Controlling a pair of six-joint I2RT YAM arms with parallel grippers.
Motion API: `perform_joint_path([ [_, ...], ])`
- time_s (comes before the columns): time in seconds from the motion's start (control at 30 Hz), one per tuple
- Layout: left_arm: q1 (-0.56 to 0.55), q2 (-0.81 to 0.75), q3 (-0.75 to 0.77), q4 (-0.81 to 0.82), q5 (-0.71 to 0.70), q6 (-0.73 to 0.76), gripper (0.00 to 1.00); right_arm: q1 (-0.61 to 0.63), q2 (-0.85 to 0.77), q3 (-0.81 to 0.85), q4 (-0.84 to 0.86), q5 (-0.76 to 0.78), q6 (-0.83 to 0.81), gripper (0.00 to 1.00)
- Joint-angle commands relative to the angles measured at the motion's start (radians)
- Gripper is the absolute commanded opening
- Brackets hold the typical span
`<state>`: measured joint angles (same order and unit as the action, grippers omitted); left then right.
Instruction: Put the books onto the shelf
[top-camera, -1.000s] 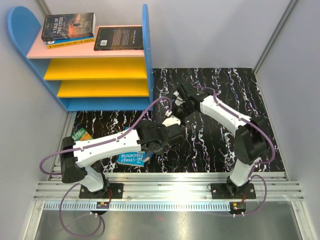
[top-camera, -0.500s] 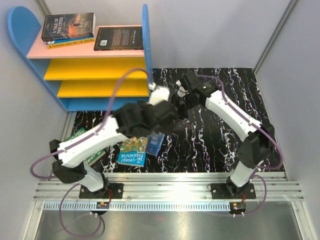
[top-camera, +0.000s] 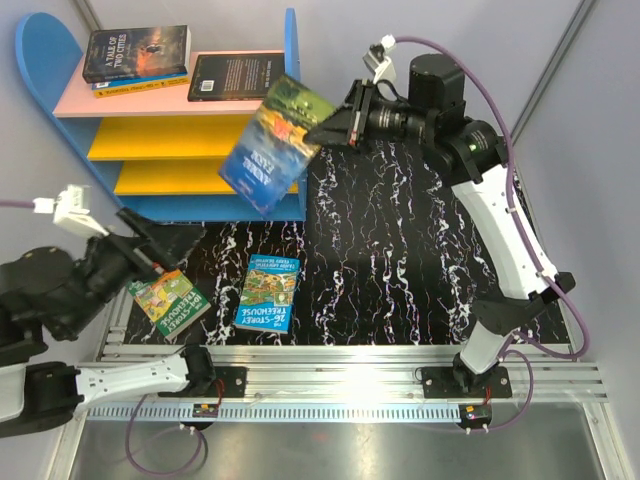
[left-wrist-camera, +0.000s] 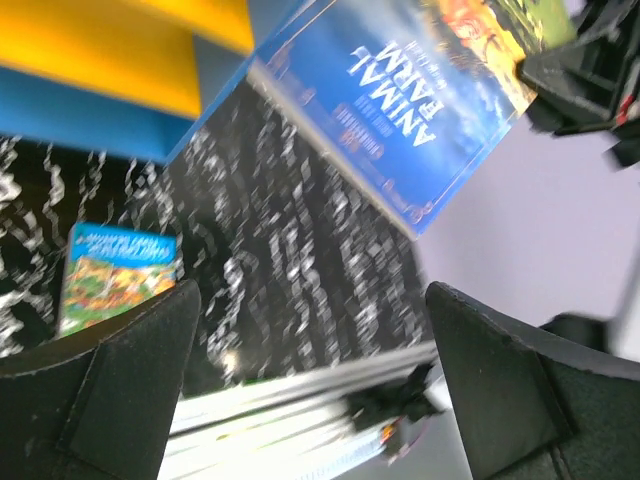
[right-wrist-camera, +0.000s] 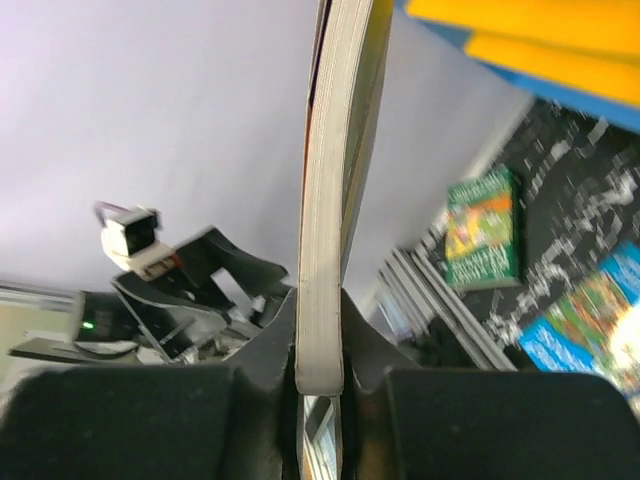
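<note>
My right gripper (top-camera: 328, 128) (right-wrist-camera: 320, 372) is shut on the edge of a blue "Animal Farm" book (top-camera: 272, 142) (left-wrist-camera: 410, 90) (right-wrist-camera: 326, 190). It holds the book tilted in the air in front of the shelf (top-camera: 60, 70), near the blue right side panel. My left gripper (top-camera: 168, 240) (left-wrist-camera: 310, 400) stands wide open and empty, high at the left. Two books lie flat on the table: a green one (top-camera: 170, 304) (right-wrist-camera: 484, 236) and a blue "26-Storey Treehouse" (top-camera: 268, 293) (left-wrist-camera: 116, 274) (right-wrist-camera: 592, 322). A small stack of books (top-camera: 136, 54) and a dark book (top-camera: 238, 77) rest on the pink top board.
The table top (top-camera: 420, 260) is black marble-patterned, with white walls close on both sides. The two yellow boards (top-camera: 190, 140) (left-wrist-camera: 110, 50) (right-wrist-camera: 540, 40) are bare. A metal rail (top-camera: 330, 380) runs along the near edge by the arm bases.
The right arm has lifted the blue book from mid-table up to the shelf front. My left gripper has opened and swung back to the left near edge.
</note>
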<state>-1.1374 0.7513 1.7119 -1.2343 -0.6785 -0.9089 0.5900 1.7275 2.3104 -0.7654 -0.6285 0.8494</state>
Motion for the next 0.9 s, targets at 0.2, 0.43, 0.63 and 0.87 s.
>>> perform_joint_path([
  [0.2, 0.001, 0.043, 0.031, 0.269, -0.254, 0.140, 0.99, 0.030, 0.252, 0.311, 0.406, 0.173, 0.253, 0.00],
  [0.43, 0.001, 0.037, 0.063, 0.185, -0.199, 0.062, 0.99, 0.103, 0.446, 0.471, 0.616, 0.355, 0.379, 0.00],
  [0.63, 0.001, -0.032, 0.051, 0.052, -0.200, -0.057, 0.99, 0.226, 0.487, 0.492, 0.722, 0.705, 0.297, 0.00],
  [0.87, 0.001, -0.063, 0.049, -0.065, -0.190, -0.139, 0.99, 0.369, 0.436, 0.440, 0.739, 1.057, 0.093, 0.00],
])
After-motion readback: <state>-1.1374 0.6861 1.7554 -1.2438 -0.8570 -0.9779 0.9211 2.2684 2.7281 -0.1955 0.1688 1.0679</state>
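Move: The pink top board of the shelf, where the Animal Farm book in the right hand is being taken, has its middle some 19 cm ahead of that hand, 24 cm to its left and roughly 8 cm below. On it, the black book lies about 19 cm ahead and 13 cm left, and A Tale of Two Cities about 21 cm ahead and 28 cm left. From the empty left hand the board's middle is about 34 cm ahead, 7 cm left and slightly lower. The Animal Farm book, still pinched in the right gripper, is carried about 17 cm left and 10 cm forward towards the pink board. It first goes forward, rising then dipping, then swings left while easing back some 4 cm; the fingers tip upward and turn clockwise, each about 25 degrees. The open left hand bobs up and forward, then drifts left, ending about 5 cm over. ##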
